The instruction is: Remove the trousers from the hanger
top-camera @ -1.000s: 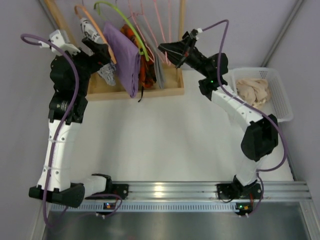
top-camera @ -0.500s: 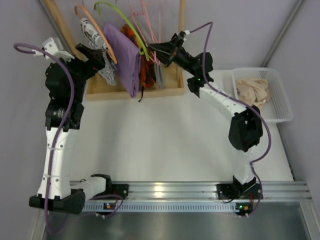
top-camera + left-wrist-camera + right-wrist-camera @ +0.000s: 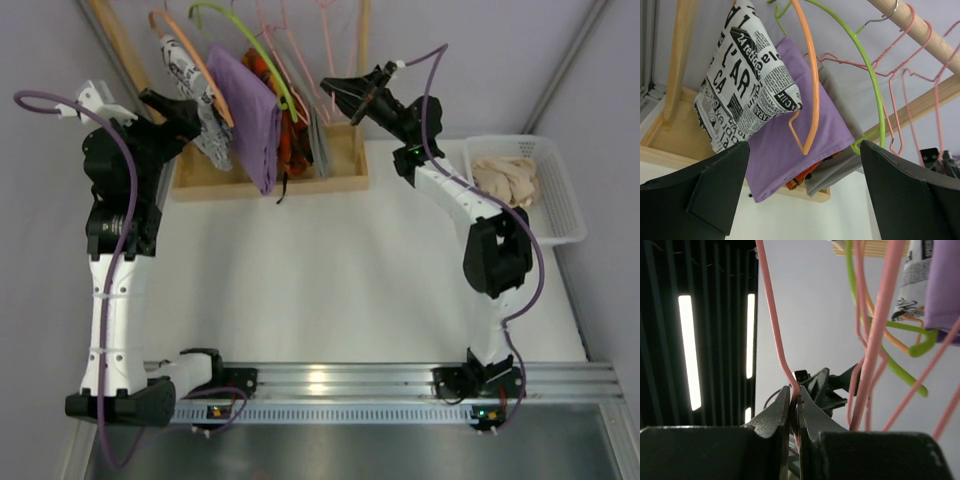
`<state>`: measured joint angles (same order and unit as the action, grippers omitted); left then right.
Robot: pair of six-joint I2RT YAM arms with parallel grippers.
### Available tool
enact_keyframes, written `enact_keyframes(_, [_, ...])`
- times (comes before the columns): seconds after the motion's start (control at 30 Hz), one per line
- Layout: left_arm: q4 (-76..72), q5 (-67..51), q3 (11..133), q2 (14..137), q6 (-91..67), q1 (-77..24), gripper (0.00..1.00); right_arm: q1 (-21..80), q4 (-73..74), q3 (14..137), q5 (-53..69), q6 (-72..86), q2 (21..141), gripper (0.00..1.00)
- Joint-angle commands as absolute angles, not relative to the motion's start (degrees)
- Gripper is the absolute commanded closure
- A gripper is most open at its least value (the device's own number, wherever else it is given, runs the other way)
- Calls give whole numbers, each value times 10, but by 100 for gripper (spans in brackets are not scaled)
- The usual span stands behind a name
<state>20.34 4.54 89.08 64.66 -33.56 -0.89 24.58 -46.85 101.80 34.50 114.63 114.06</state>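
Observation:
The beige trousers [image 3: 505,178] lie crumpled in a white basket [image 3: 562,195] at the right, off any hanger. My right gripper [image 3: 328,90] is raised at the clothes rail and shut on the thin wire of a pale-pink hanger [image 3: 326,50]. The right wrist view shows that wire [image 3: 774,325] pinched between the closed jaws of the right gripper [image 3: 795,396]. My left gripper [image 3: 188,108] stands wide open beside the hanging garments with nothing in it; in the left wrist view its fingers [image 3: 710,195] frame the clothes from below.
A wooden rack [image 3: 270,185] holds a purple garment [image 3: 250,115], a black-and-white printed garment [image 3: 205,130], grey and orange cloth, a lime-green hanger [image 3: 250,40], an orange hanger [image 3: 185,45] and more pink wire hangers. White tabletop lies in front of the rack.
My right gripper swung left toward the hangers, then back a little to the right, still shut. The left arm drew slightly left, away from the garments, and stayed open.

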Motion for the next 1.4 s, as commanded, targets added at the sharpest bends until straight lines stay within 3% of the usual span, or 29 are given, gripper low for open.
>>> enact_keyframes(0.0, [189, 12, 888, 641, -365, -4, 1, 249, -402, 1013, 346, 1216, 1120, 100])
enact_keyframes(0.13, [189, 12, 881, 632, -364, 16, 1, 252, -390, 991, 341, 1196, 1121, 97])
enact_keyframes(0.17, [189, 12, 878, 630, -364, 15, 1, 255, -388, 982, 340, 1196, 1119, 78])
enact_keyframes(0.23, [188, 11, 875, 628, -364, 16, 1, 258, -401, 954, 335, 1195, 1117, 66])
enact_keyframes(0.33, [189, 10, 868, 624, -364, 17, 1, 260, -411, 926, 338, 1186, 1114, 12])
enact_keyframes(0.37, [188, 9, 867, 622, -363, 16, 1, 262, -417, 920, 338, 1180, 1109, 2])
enact_keyframes(0.63, [188, 3, 865, 611, -330, 16, 1, 259, -506, 824, 356, 1117, 1027, 1])
enact_keyframes(0.9, [254, -82, 860, 613, -210, 15, 1, 179, -405, 667, 403, 968, 907, 1])
enact_keyframes(1.07, [362, -208, 871, 649, -94, 14, 1, 98, -208, 676, 447, 690, 849, 0])
enact_keyframes(1.23, [453, -199, 863, 713, 7, 13, 1, 72, 149, 785, 431, 275, 820, 0])
enact_keyframes(1.37, [452, -193, 815, 717, 61, 13, 1, 73, 221, 765, 361, 84, 761, 1])
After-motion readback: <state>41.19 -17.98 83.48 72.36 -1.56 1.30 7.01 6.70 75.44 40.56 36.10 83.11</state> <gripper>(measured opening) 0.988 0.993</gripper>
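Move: The right hand already grips the pink hanger; its place on the clothes rail is about 10 cm ahead, straight ahead sideways, and 12 cm up. The green hanger is some 12 cm left and 4 cm ahead, and the grey trousers hang 3 cm left, 3 cm ahead and about 15 cm below. From the empty left hand, that rail spot is some 15 cm ahead, 24 cm right and 12 cm up. Right hand sinks, opening to release the pink hanger, then retreats about 17 cm right; empty left sinks 18 cm. ##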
